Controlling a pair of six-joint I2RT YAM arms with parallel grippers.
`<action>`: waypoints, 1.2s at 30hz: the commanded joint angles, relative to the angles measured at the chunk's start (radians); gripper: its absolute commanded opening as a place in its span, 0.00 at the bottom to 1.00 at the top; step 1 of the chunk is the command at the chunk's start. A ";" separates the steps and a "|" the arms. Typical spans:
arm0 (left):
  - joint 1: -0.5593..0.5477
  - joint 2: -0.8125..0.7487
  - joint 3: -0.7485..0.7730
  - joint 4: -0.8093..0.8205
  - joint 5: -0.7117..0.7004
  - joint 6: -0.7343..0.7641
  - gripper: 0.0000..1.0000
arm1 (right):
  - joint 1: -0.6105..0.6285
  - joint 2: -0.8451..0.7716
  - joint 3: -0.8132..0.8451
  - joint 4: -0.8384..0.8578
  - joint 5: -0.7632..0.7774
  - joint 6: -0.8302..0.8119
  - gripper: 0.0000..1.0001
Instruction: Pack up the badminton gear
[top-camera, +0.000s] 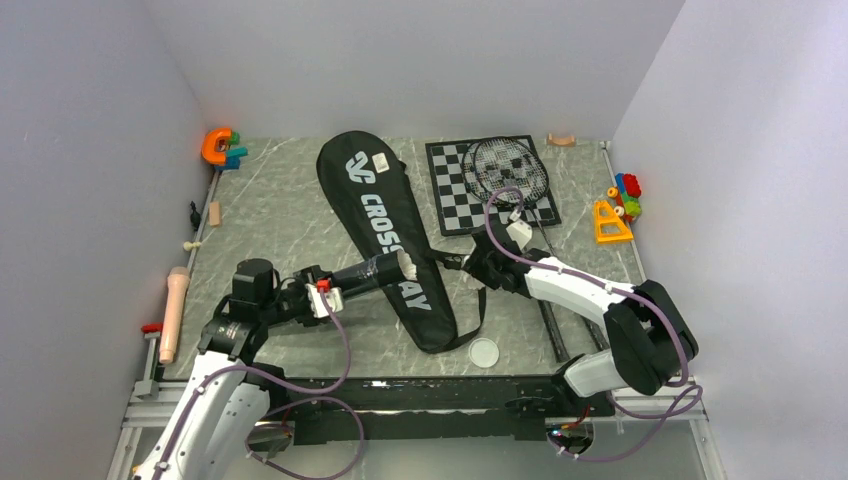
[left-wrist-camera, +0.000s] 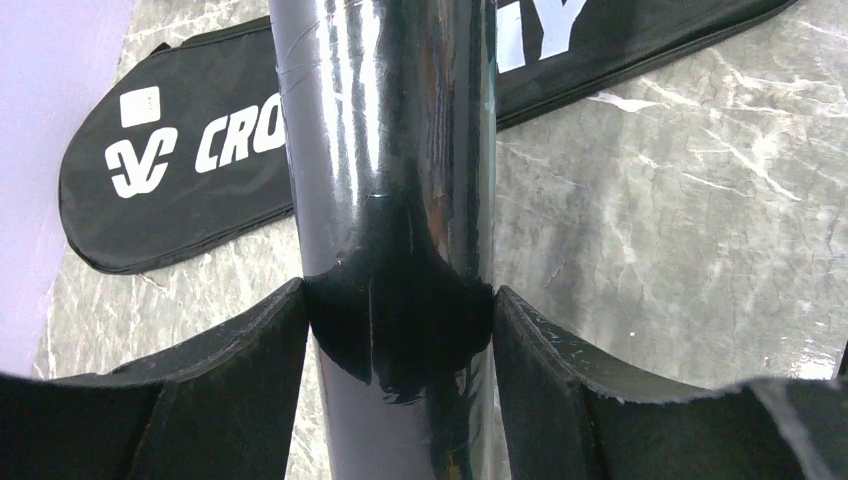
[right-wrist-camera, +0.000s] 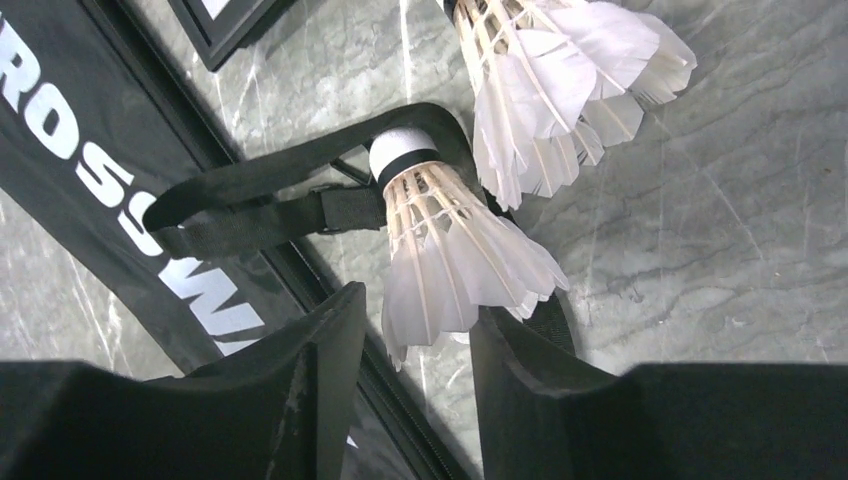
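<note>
My left gripper (left-wrist-camera: 400, 340) is shut on the long dark tube (left-wrist-camera: 385, 150), holding it tilted above the table; its open end (top-camera: 408, 264) shows white feathers over the black CROSSWAY bag (top-camera: 392, 235). The tube's white round lid (top-camera: 484, 352) lies near the front edge. A white feather shuttlecock (right-wrist-camera: 450, 250) lies on the bag's strap (right-wrist-camera: 260, 215), and its skirt reaches between the fingers of my open right gripper (right-wrist-camera: 415, 340). The right finger touches the feathers; the left stands off. Another shuttlecock (right-wrist-camera: 560, 80) lies beyond. A racket head (top-camera: 508, 168) rests on the chessboard (top-camera: 455, 195).
An orange toy (top-camera: 220, 147) sits in the back left corner and colourful blocks (top-camera: 620, 205) lie by the right wall. A wooden stick (top-camera: 176, 310) lies along the left edge. A thin black shaft (top-camera: 553, 330) runs under my right arm.
</note>
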 joint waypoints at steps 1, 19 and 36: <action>-0.003 -0.030 -0.004 -0.003 0.035 0.041 0.05 | 0.013 -0.003 -0.004 0.042 0.076 0.036 0.41; -0.003 -0.026 -0.016 -0.027 0.074 0.094 0.06 | 0.190 -0.279 0.135 -0.068 -0.046 -0.311 0.00; -0.003 0.010 0.008 -0.059 0.118 0.160 0.07 | 0.237 -0.309 0.248 -0.204 -0.522 -0.585 0.00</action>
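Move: The right hand's parted fingertips already straddle the feather end of the nearer shuttlecock, whose middle is some 2 cm ahead and 1 cm below. The other shuttlecock lies about 6 cm ahead and 6 cm right of the hand, the strap buckle 3 cm ahead and 4 cm left. The held tube's mouth is roughly 15 cm left, 6 cm back and 11 cm higher. From the left hand, the nearer shuttlecock lies about 10 cm forward, 29 cm right and 12 cm down. Staying low at first, the right hand closes its fingers and pinches the shuttlecock's feather end, then lifts it about 15 cm and swings left and back towards the tube mouth, turning some 50 degrees counter-clockwise to bring the cork round to it. The left hand keeps its grip on the tube, easing about 2 cm back and down with a slight clockwise turn. ##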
